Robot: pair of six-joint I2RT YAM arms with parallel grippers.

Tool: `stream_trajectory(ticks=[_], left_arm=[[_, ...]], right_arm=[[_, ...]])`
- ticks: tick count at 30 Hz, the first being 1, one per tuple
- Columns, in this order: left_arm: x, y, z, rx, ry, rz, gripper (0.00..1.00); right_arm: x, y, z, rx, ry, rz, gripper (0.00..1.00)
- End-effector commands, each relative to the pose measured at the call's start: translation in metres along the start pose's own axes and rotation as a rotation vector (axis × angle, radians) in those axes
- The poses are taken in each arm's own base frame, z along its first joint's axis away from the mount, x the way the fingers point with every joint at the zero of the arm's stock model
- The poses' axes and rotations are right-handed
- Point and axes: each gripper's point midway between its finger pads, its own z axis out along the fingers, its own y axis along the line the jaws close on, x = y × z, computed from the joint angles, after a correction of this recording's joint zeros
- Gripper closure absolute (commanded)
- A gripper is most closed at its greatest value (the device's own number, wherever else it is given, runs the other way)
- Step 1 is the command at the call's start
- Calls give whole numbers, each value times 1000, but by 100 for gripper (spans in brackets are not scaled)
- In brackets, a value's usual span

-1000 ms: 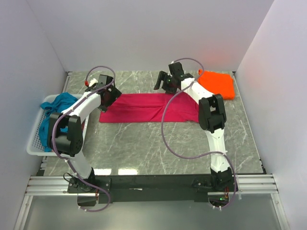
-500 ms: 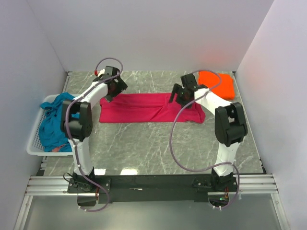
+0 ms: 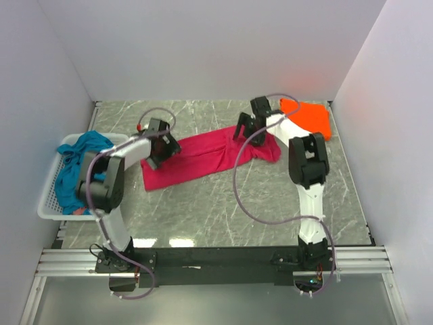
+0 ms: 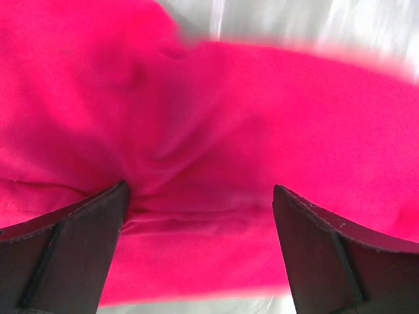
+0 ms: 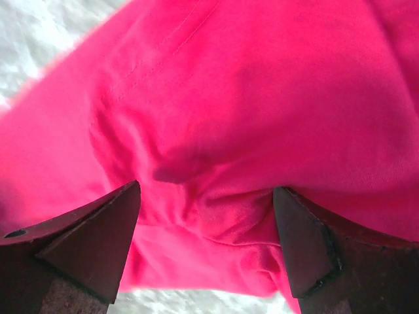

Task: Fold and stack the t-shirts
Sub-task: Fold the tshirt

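The magenta t-shirt (image 3: pixel 203 157) lies as a long folded strip across the table, its right end farther back than its left. My left gripper (image 3: pixel 161 145) is open over the strip's left end; its wrist view shows magenta cloth (image 4: pixel 216 131) filling the space between the spread fingers (image 4: pixel 200 193). My right gripper (image 3: pixel 247 128) is open over the strip's far right end, with bunched magenta cloth (image 5: pixel 216 98) between its fingers (image 5: pixel 206 190). The orange t-shirt (image 3: pixel 308 116) lies folded at the back right. The teal t-shirt (image 3: pixel 74 169) is heaped in the basket.
A white lattice basket (image 3: pixel 49 203) stands at the table's left edge. White walls close in the back and both sides. Purple cables loop off both arms above the table.
The magenta strip has gone from level to slanted, its right end pulled back. My left gripper moved nearer and right onto the left end; my right gripper moved nearer and right.
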Motion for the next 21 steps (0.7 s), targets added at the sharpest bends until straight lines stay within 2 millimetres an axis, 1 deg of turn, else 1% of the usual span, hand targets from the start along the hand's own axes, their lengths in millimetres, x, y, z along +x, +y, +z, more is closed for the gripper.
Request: stream_trajectory(ticks=[1, 2, 3, 4, 5, 6, 7, 8, 9, 10, 11, 12, 14, 15, 16, 17, 18, 21], left_arm=[[112, 49, -36, -40, 296, 35, 1], [129, 51, -45, -13, 342, 42, 1], [154, 54, -56, -10, 398, 70, 1], [176, 69, -64, -39, 445, 80, 0], [184, 70, -76, -35, 450, 91, 1], [201, 77, -86, -63, 470, 138, 1], [209, 83, -93, -60, 477, 152, 1], [218, 82, -96, -33, 496, 169, 1], [227, 69, -98, 40, 496, 190, 0], [239, 70, -102, 71, 544, 189, 1], [243, 67, -101, 87, 553, 195, 1], [249, 64, -101, 101, 555, 210, 1], [254, 59, -98, 106, 555, 223, 0], [258, 55, -99, 120, 559, 229, 0], [258, 46, -97, 148, 553, 221, 1], [260, 41, -98, 161, 553, 223, 1], [262, 35, -100, 175, 551, 228, 1], [263, 27, -101, 164, 526, 221, 1]], right_arm=[[-16, 23, 21, -79, 49, -64, 12], [-18, 31, 22, -103, 65, -75, 12], [-13, 38, 35, -129, 98, -82, 12], [-29, 69, 27, -209, 57, -112, 12], [-29, 89, 27, -275, 65, -119, 12], [-29, 103, 40, -333, 58, -129, 12], [-33, 132, 35, -406, 37, -126, 12], [-29, 150, 34, -486, 56, -125, 11], [-30, 164, 46, -552, 40, -130, 11], [-33, 181, 43, -607, 25, -130, 11], [-28, 193, 44, -640, 42, -94, 11], [-26, 203, 47, -688, 34, -104, 12], [-26, 208, 50, -691, 13, -97, 11], [-31, 212, 51, -681, -30, -101, 11], [-33, 213, 53, -676, -48, -100, 11], [-38, 215, 52, -679, -70, -89, 11], [-43, 212, 55, -666, -88, -76, 11], [-56, 213, 56, -644, -145, -59, 11]])
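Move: The red t-shirt, folded into a long band, lies under both open hands. Its middle is about 20 cm to the right of the left hand and level with it; from the right hand it is some 18 cm left and 10 cm back, only a centimetre or so lower. The orange shirt sits roughly 28 cm right of the right hand and 7 cm ahead, and the laundry basket about 39 cm left of the left hand, 9 cm back. Turning the band between them, the open hands sweep opposite ways: the left drags its end back about 22 cm and right 15, low over the table, slowing late as its wrist turns clockwise. The right pushes the other end forward, then mostly left some 20 cm, tilting over and turning counter-clockwise while rising about 4 cm. Fingers stay open throughout. ##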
